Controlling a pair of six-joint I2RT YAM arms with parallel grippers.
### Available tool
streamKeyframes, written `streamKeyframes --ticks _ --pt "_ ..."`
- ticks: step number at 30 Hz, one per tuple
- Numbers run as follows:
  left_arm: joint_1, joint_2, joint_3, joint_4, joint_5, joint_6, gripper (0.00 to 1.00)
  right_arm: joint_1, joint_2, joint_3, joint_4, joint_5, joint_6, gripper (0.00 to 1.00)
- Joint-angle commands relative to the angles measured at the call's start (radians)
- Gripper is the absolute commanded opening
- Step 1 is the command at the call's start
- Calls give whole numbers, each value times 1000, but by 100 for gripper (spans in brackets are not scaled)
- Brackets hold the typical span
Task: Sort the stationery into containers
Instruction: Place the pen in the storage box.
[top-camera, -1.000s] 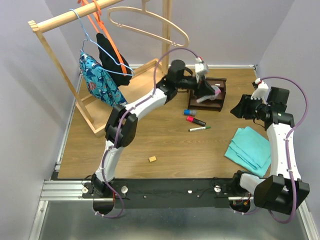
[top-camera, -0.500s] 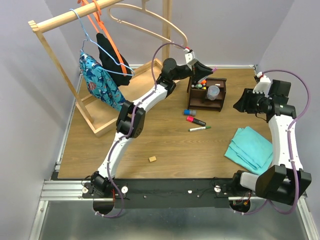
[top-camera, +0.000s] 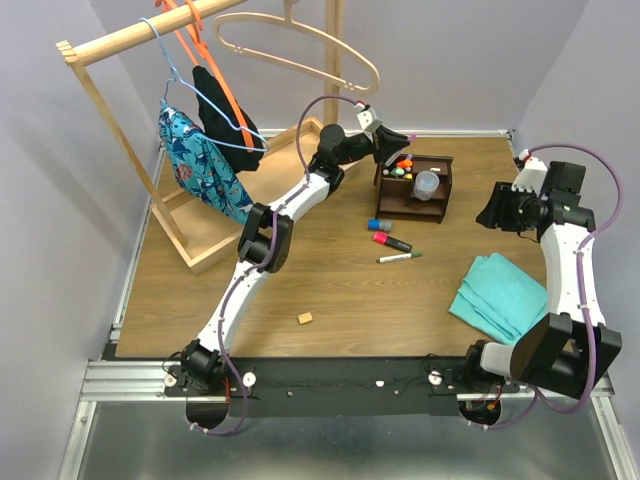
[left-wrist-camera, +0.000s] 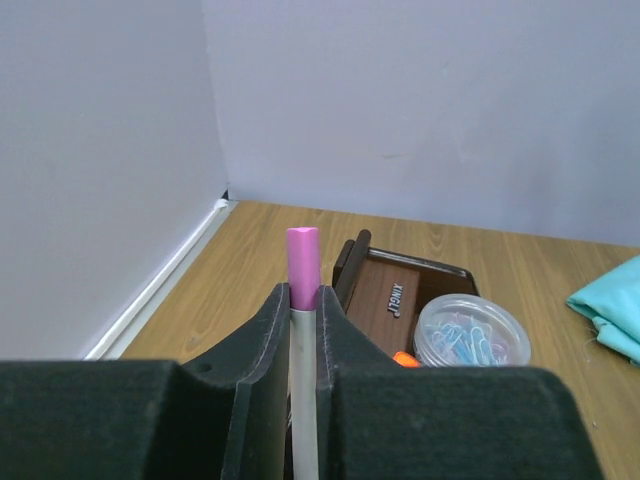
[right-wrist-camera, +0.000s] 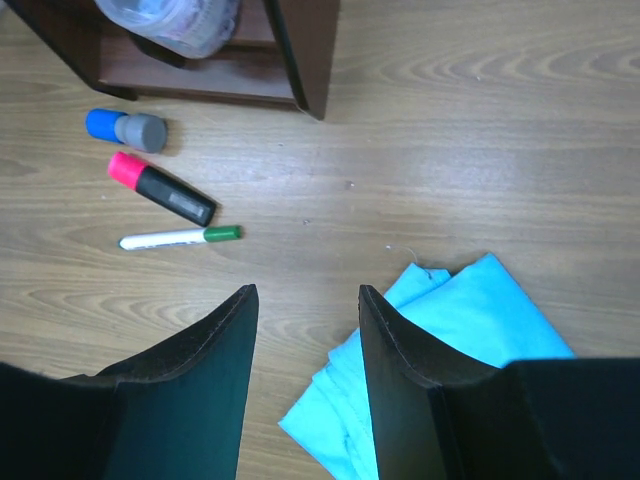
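Observation:
My left gripper (top-camera: 396, 139) hovers above the back left of the dark brown organizer (top-camera: 412, 212), shut on a slim grey marker with a pink cap (left-wrist-camera: 302, 262). The left wrist view shows the organizer (left-wrist-camera: 388, 292) and the round cup of clips (left-wrist-camera: 470, 331) just beyond my left gripper (left-wrist-camera: 303, 298). Orange and green highlighters (top-camera: 403, 166) stand in the organizer beside the cup (top-camera: 427, 184). On the table lie a blue-capped item (top-camera: 379, 225), a pink-capped black highlighter (top-camera: 391, 241), a green-capped marker (top-camera: 399, 258) and a tan eraser (top-camera: 306, 318). My right gripper (top-camera: 495, 211) is open and empty, above bare table (right-wrist-camera: 305, 295).
A folded teal cloth (top-camera: 500, 298) lies at the right, partly under my right gripper in the right wrist view (right-wrist-camera: 450, 370). A wooden clothes rack with hangers and garments stands at the back left on a pale base tray (top-camera: 228, 243). Walls close the back and sides.
My left gripper has come down a little and drawn back and left with the pink-capped marker still in it. My right gripper has pulled slightly right.

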Motion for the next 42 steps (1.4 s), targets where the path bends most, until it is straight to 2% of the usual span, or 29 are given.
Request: streamKeyframes --ticks 1,10,11,15,17,18,21,27,31,33,34,36,37,38,41,42 --pt "-1 37 19 73 -42 -42 0 -21 30 46 -38 46 -42 53" --pt "30 -51 -161 191 7 -126 0 -24 36 23 -19 37 -36 53" --pt "36 -59 -175 199 13 -132 2 -24 31 19 -13 34 -34 53" --pt "51 -110 -253 237 46 -143 22 -24 13 -14 0 24 -22 53" --pt "53 -142 -296 251 52 -132 27 -24 4 -37 13 13 -14 53" --pt "54 -148 -307 254 55 -129 35 -24 -10 -44 19 10 -9 54" --pt "55 -179 -327 247 61 -112 47 -24 -33 -76 31 -3 4 54" --pt "41 -268 -365 176 79 -45 59 -24 -73 -93 34 -38 30 54" --pt "1 -421 -463 115 99 -5 60 -24 -110 -101 43 -75 56 54" --pt "-42 -505 -599 15 103 71 60 -24 -125 -107 48 -88 61 54" --pt "-60 -551 -648 -46 96 184 60 -24 -130 -109 51 -98 64 54" --pt "-108 -677 -779 -250 51 285 59 -24 -154 -121 68 -93 66 54" --pt "-123 -712 -810 -325 29 387 59 -24 -163 -126 76 -85 66 54" --pt "-137 -761 -843 -493 24 435 58 -24 -168 -127 85 -84 67 54" --pt "-198 -808 -876 -784 -64 623 56 -24 -197 -143 96 -64 86 54" --pt "-211 -808 -877 -836 -89 654 56 -24 -203 -152 96 -62 86 54"
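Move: The left hand holds the upright pen, pink end up, above the storage box. The box's pen compartment lies straight below, roughly 14 cm down. The clear tub in the box stands about 7 cm to the right and 5 cm nearer the base. On the table some 22 cm below lie the blue-grey marker, 11 cm back and 3 cm left, and the black highlighter, 15 cm straight back. For the right hand the compartment is about 21 cm ahead, 19 cm left and 10 cm lower. Down about 4 cm, with a similar drift left, the left hand lowers the held pen into the storage box's pen compartment and opens its fingers to let go. It then climbs clear some 8 cm and sweeps back about 17 cm towards the base, away from the compartment, its fingers tipping down some 15 degrees. ##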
